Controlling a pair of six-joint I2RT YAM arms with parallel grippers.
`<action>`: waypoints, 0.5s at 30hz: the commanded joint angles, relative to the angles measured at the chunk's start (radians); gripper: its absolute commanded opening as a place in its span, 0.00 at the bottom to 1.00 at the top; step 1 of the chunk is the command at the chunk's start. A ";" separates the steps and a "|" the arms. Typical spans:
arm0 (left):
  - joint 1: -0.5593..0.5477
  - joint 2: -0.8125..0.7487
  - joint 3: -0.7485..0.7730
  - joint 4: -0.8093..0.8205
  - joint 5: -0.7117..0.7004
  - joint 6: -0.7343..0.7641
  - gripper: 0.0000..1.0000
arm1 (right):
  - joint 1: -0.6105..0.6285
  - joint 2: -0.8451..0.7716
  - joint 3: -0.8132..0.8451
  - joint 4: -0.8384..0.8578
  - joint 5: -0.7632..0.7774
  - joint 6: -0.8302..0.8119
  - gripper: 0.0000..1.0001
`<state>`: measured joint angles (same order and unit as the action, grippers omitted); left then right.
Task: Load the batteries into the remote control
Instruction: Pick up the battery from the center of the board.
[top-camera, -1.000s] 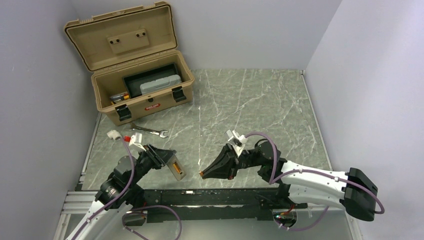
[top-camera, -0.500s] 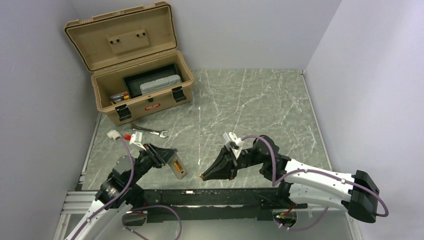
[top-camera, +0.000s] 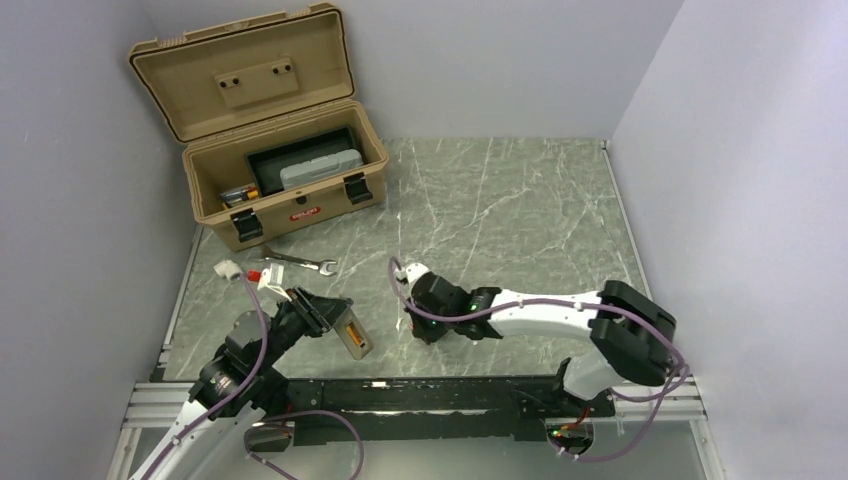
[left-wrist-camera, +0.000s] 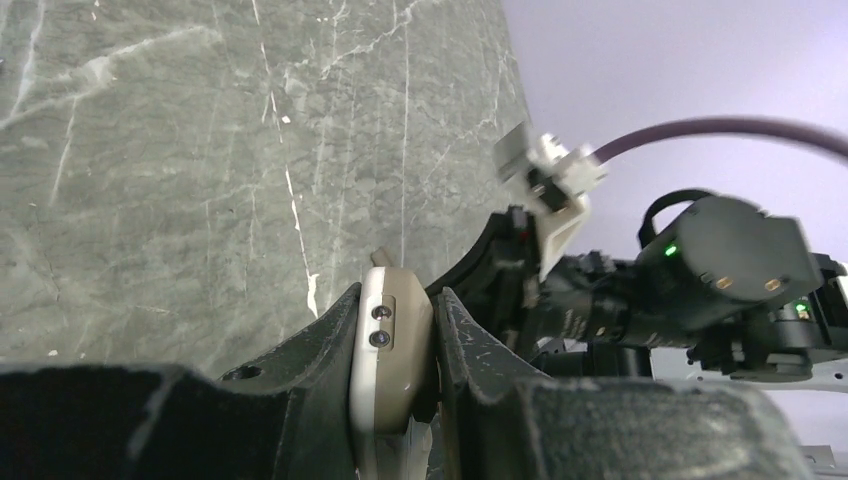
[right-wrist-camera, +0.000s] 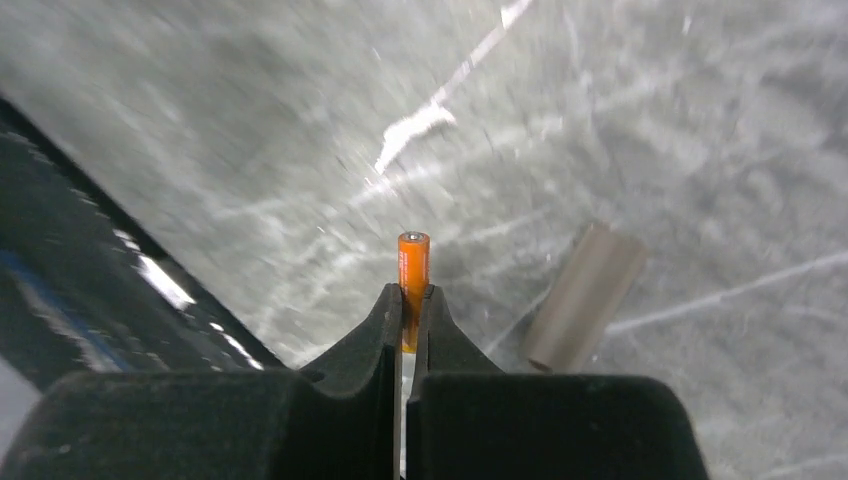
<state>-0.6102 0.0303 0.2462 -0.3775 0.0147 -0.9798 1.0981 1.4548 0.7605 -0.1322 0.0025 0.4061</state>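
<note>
My left gripper (left-wrist-camera: 398, 300) is shut on the remote control (left-wrist-camera: 385, 350), whose pale end with two small lenses sticks out between the fingers. From above, the remote control (top-camera: 353, 338) juts from the left gripper (top-camera: 338, 325) low over the table's near left. My right gripper (right-wrist-camera: 412, 292) is shut on one of the batteries (right-wrist-camera: 413, 255), a slim orange cylinder standing out past the fingertips. In the top view the right gripper (top-camera: 424, 330) points down a short way to the right of the remote; the battery is hidden there.
A grey-beige cylinder lies on the marble beside the battery. An open tan toolbox (top-camera: 285, 190) holding a grey case (top-camera: 320, 168) stands at the back left. A wrench (top-camera: 295, 262) and a small white block (top-camera: 228, 268) lie in front of it.
The right arm has swung left and stretched out towards the remote, its wrist turned down, still holding the battery. The left arm and remote have stayed put.
</note>
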 joint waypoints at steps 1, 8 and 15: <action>0.001 0.007 0.039 0.013 -0.012 0.024 0.00 | 0.052 0.062 0.082 -0.141 0.160 0.020 0.00; 0.001 0.002 0.031 0.025 -0.012 0.017 0.00 | 0.077 0.161 0.079 -0.133 0.211 0.040 0.13; 0.001 -0.026 0.029 0.000 -0.012 0.017 0.00 | 0.088 0.179 0.105 -0.149 0.217 0.030 0.37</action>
<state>-0.6102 0.0250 0.2462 -0.3874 0.0097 -0.9764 1.1828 1.6100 0.8349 -0.2478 0.1822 0.4385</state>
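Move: The loose battery lies on the board almost under the right hand, about 5 cm below it and roughly 1 cm back and 1 cm to its right. The battery cover stands some 3 cm ahead of that hand and 6 cm to its right, as low. The held remote is about 11 cm to its left, level fore and aft, perhaps 8 cm higher. From the left hand the battery is some 13 cm right, 3 cm back and 16 cm down. Straight down for most of its travel, the right hand finishes its drop onto the battery, sinking about 4 cm and shifting 1 to 2 cm to the right, while the wrist tilts some 15 degrees so the fingers point more steeply down. Once low, it nearly stops and the shut fingers open to about a third, ending on either side of the battery without pinching it. ##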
